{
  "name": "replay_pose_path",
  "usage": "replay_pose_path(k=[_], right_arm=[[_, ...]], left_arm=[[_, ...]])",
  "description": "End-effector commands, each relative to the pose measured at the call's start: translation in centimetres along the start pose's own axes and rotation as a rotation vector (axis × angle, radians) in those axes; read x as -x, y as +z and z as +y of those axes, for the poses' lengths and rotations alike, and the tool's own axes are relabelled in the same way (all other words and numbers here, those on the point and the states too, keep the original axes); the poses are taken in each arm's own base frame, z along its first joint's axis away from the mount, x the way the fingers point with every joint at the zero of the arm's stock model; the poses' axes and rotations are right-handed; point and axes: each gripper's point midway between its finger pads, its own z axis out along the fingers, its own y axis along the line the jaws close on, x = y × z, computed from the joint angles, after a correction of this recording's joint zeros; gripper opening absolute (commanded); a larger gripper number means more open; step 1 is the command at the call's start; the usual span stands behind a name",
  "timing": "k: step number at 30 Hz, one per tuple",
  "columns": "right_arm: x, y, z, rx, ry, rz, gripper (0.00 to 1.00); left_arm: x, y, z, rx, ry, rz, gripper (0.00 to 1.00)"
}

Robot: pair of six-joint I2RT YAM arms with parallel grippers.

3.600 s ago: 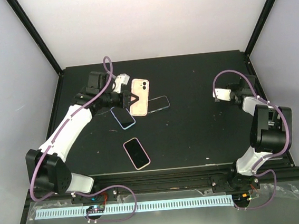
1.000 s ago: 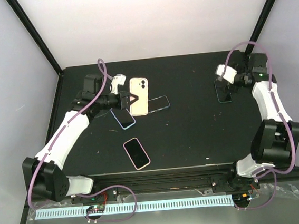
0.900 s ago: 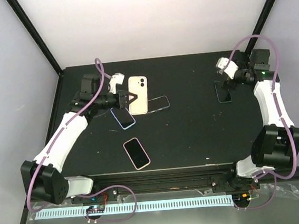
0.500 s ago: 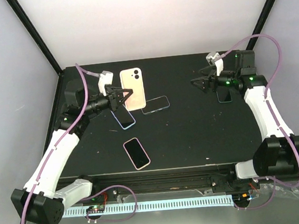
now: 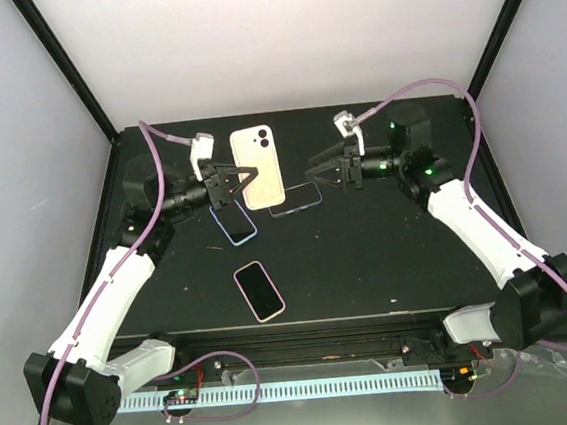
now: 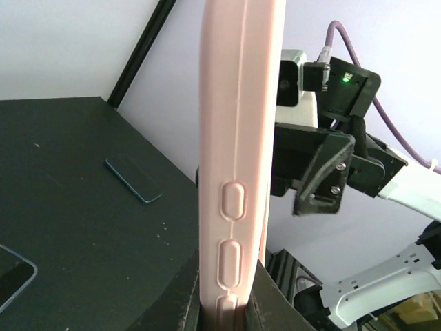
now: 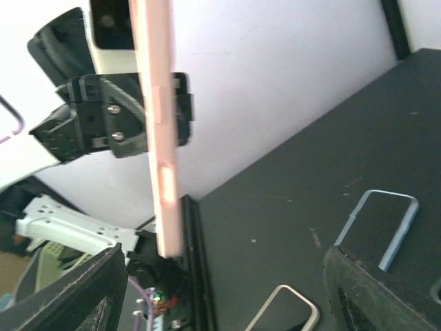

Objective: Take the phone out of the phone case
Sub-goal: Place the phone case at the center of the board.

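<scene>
A pink phone case with no phone inside hangs above the table's back left, its open inside facing up. My left gripper is shut on its left edge. In the left wrist view the phone case stands edge-on, with the left gripper pinching it at the bottom. My right gripper is open just right of the case, pointing at it, apart from it. In the right wrist view the phone case hangs ahead of the right gripper, whose jaws stand wide and empty.
Three phones lie on the table: a blue-cased one below the held case, a lavender-cased one, and a pink-rimmed one nearer the front. A small dark phone lies far right.
The right arm has swung left from the table's right side to just beside the pink case, its jaws narrowing a little. The left gripper has raised the case off the table.
</scene>
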Motion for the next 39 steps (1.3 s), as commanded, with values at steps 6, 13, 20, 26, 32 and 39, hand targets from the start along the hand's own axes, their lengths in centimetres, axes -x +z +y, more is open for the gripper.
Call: replay_pose_path(k=[6,13,20,26,32,39], right_arm=[[1.8,3.2,4.7,0.112,-0.010,-0.030,0.71],[1.9,4.7,4.5,0.107,0.029,-0.026,0.56],[2.3,6.1,4.3,0.103,0.051,-0.019,0.42],[2.1,5.7,4.0,0.063,0.054,-0.023,0.13],[0.7,4.1,2.7,-0.008,0.077,-0.024,0.01],[-0.2,0.8,0.5,-0.086,0.119,-0.053,0.01]], left_arm=[[0.1,0.9,-1.1,-0.080,-0.023,-0.009,0.02],[-0.6,1.0,-0.9,-0.073,-0.024,-0.005,0.02],[-1.1,1.1,-0.7,-0.069,-0.029,-0.001,0.02],[-1.3,1.1,-0.1,-0.044,-0.030,-0.002,0.02],[-1.4,1.3,0.4,-0.028,-0.032,0.007,0.14],[-1.6,1.4,1.0,-0.009,-0.025,0.013,0.76]])
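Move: The phone case is pinched near its edge in the left hand, its middle about 2 cm to that hand's right. From the open right hand it lies some 10 cm to the left, about level with it. On the board, some 30 cm below the right hand, the clear-cased phone lies 10 cm ahead and 3 cm left, and the blue-cased phone 6 cm ahead and 18 cm left. Right hand reaches about 7 cm left, pinches the case's edge, then pulls 4 cm right; left hand releases. ##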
